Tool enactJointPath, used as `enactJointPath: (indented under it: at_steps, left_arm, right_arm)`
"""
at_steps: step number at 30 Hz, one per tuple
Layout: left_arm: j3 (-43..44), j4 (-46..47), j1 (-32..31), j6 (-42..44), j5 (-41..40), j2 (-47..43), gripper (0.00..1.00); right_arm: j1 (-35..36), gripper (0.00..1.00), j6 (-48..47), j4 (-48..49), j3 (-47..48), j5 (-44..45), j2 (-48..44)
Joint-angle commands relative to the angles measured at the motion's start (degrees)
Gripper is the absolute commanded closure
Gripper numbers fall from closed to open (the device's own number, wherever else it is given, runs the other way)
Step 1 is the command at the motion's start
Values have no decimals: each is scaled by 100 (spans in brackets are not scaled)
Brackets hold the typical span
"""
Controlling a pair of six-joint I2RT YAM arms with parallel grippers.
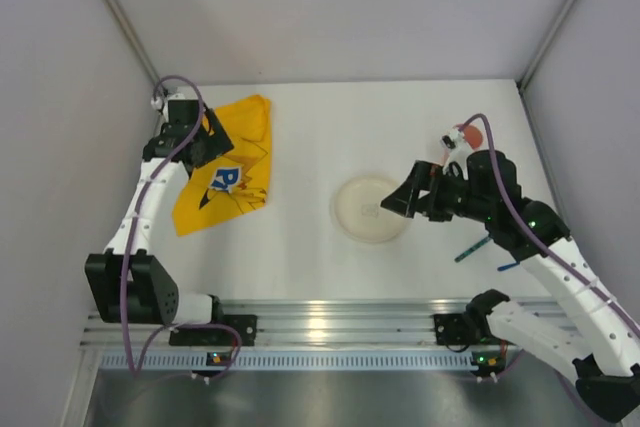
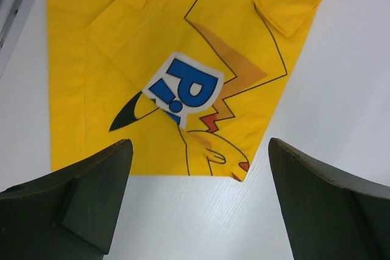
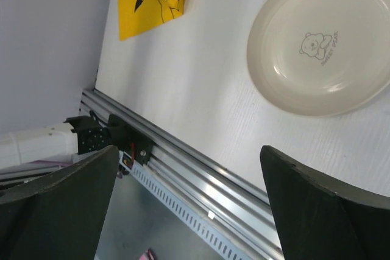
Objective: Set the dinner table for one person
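The white dinner table (image 1: 400, 117) carries a cream plate (image 1: 368, 210) with a small bear print at its middle; the plate also shows in the right wrist view (image 3: 323, 41). A yellow cartoon-printed cloth (image 1: 228, 182) lies flat at the left and fills the top of the left wrist view (image 2: 183, 59). My left gripper (image 1: 205, 139) hangs over the cloth's far left part, open and empty (image 2: 198, 205). My right gripper (image 1: 400, 199) hovers by the plate's right rim, open and empty (image 3: 189, 211).
A green utensil (image 1: 470, 247) and a blue one (image 1: 508, 267) lie on the table under my right arm. A red-orange object (image 1: 470, 135) sits behind the right wrist. A metal rail (image 1: 320, 322) runs along the near edge. Grey walls close the sides and back.
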Motion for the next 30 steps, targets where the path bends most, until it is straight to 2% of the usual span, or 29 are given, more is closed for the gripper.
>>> enactJointPath:
  at_steps: [1, 2, 3, 4, 5, 7, 8, 15, 20, 30]
  left_arm:
    - [-294, -457, 145, -514, -506, -709, 2]
    - [-418, -632, 154, -734, -585, -831, 2]
    - [-602, -503, 450, -945, -455, -928, 2]
    - [-1117, -310, 557, -965, -219, -1208, 2]
    - [-1374, -91, 680, -1017, 358, -1332, 2]
    - [-1832, 429, 971, -1193, 818, -1509, 2]
    - [-1895, 534, 1023, -1219, 1151, -1475, 2]
    - [-2027, 1290, 1656, -1631, 1980, -904, 4]
    - [-2247, 2160, 2017, -1870, 2341, -508, 12]
    - [-1774, 2601, 2254, -1739, 2113, 871, 23]
  right_arm:
    - [55, 0, -235, 114, 3, -328, 135]
    - [63, 0, -270, 105, -6, -363, 162]
    - [63, 0, -288, 105, -23, -372, 180]
    - [63, 0, -332, 97, -32, -372, 180]
    - [63, 0, -341, 79, -32, -390, 189]
    - [55, 0, -358, 0, -23, -381, 154]
    - [55, 0, -393, -87, 3, -363, 127]
    - [55, 0, -718, -877, 354, 180, -5]
    - [55, 0, -850, -1335, 556, 576, -163]
    - [55, 0, -1123, -1942, 917, 1402, -146]
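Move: The yellow napkin lies spread out below my left hand, its middle some 7 cm ahead, 3 cm to the right and 20 cm down; the blue-and-white logo on it is about 4 cm ahead and 4 cm to the right. The plate stands roughly 38 cm to my left hand's right and 5 cm nearer my base. From my right hand, the napkin's middle is about 25 cm ahead, 41 cm to the left and 26 cm down. I bring my left hand down some 12 cm and 7 cm left towards the napkin's left side, first swinging back, then forward again as I sink. I roll its left side down nearly 30 degrees, turn it counter-clockwise about 20, and partly narrow the open fingers. My right hand, wide open and empty, shifts about 5 cm right, away from the plate. ##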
